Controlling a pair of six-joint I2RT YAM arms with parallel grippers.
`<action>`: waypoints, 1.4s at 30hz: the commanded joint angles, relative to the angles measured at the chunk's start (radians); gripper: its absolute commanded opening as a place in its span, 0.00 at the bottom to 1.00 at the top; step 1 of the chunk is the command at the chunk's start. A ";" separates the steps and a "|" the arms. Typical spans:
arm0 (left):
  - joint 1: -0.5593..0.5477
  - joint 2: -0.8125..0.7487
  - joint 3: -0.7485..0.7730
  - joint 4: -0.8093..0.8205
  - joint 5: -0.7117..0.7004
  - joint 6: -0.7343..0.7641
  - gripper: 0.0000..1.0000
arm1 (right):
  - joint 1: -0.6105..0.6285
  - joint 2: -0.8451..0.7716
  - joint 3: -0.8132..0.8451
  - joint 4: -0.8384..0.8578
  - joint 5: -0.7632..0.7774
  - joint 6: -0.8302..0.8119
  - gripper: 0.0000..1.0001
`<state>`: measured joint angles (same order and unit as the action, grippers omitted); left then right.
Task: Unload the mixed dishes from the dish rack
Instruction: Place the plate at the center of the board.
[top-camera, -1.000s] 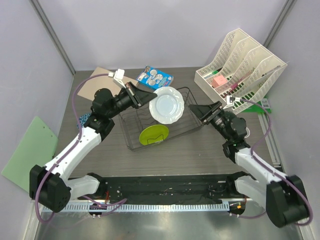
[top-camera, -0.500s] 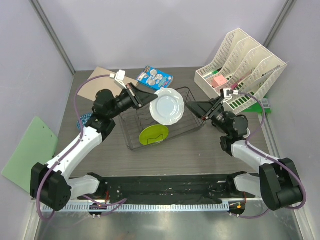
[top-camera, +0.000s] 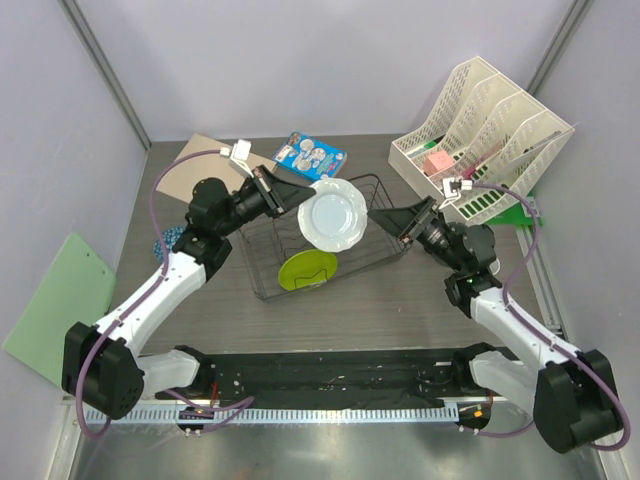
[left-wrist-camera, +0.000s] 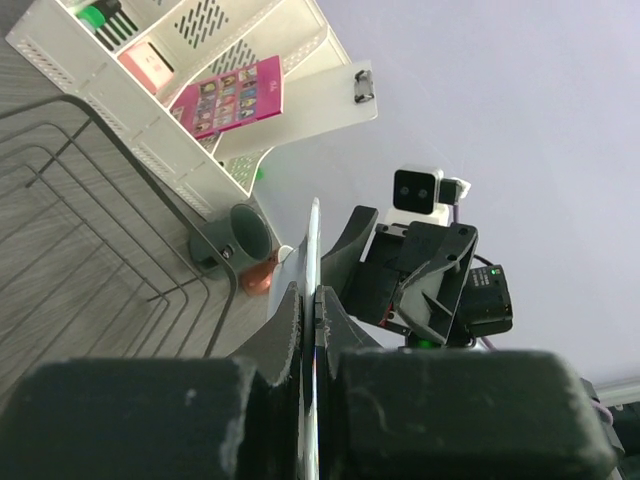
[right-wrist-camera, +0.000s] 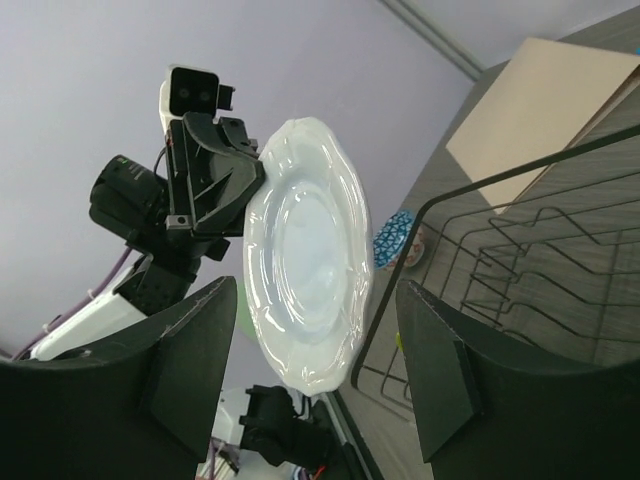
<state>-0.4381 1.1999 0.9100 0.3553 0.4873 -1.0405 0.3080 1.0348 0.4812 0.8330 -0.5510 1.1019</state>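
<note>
My left gripper (top-camera: 302, 196) is shut on the rim of the white plate (top-camera: 333, 213) and holds it upright above the dish rack (top-camera: 262, 262). In the left wrist view the plate (left-wrist-camera: 315, 225) is edge-on between the closed fingers. The lime-green plate (top-camera: 307, 269) stands in the rack. My right gripper (top-camera: 392, 221) is open and empty, pointing at the white plate (right-wrist-camera: 305, 260) from its right, a short way off. The blue bowl (right-wrist-camera: 396, 240) sits on the table beyond the rack's left side. The grey mug (left-wrist-camera: 243, 234) and salmon-pink cup (left-wrist-camera: 262, 280) stand by the rack's right side.
A white slotted file organiser (top-camera: 486, 140) stands at the back right. A blue snack packet (top-camera: 310, 153) lies behind the rack. A brown card (top-camera: 192, 166) lies at the back left and a green clipboard (top-camera: 55, 300) lies off the table's left edge.
The right arm has swung and its gripper has edged a little towards the plate. The left gripper still holds the white plate, almost unmoved.
</note>
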 joint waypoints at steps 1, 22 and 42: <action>0.001 -0.029 0.018 0.100 0.014 -0.010 0.01 | 0.005 -0.110 0.004 -0.121 0.100 -0.126 0.71; 0.001 -0.014 -0.008 0.160 0.028 -0.058 0.01 | 0.042 0.036 0.051 -0.026 0.046 -0.080 0.71; 0.001 -0.063 0.052 0.006 -0.042 0.077 0.01 | 0.117 0.148 0.126 -0.015 -0.007 -0.060 0.01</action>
<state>-0.4362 1.2011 0.8841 0.3897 0.4938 -1.0473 0.4217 1.2472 0.5724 0.8341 -0.5865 1.0828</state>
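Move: Across the gap from the empty right hand hangs the white plate, its middle roughly 10 cm to the left, 3 cm ahead and 2 cm lower. Beneath lies the dish rack, centred about 11 cm ahead, 12 cm left and 25 cm below; the green plate stands in its near part, some 15 cm left, 1 cm ahead and 20 cm down. The left hand already grips the white plate's upper-left rim, its middle about 5 cm right, 5 cm below and 1 cm back. Drifting about 1.5 cm to its right first, the open right hand sinks some 4 cm while easing slightly forward, then sweeps about 6 cm left to the white plate's free right edge, turning roughly 15 degrees counter-clockwise. Its fingers close late in the sweep and pinch the rim. The left hand stays put and keeps its grip on the opposite side. ##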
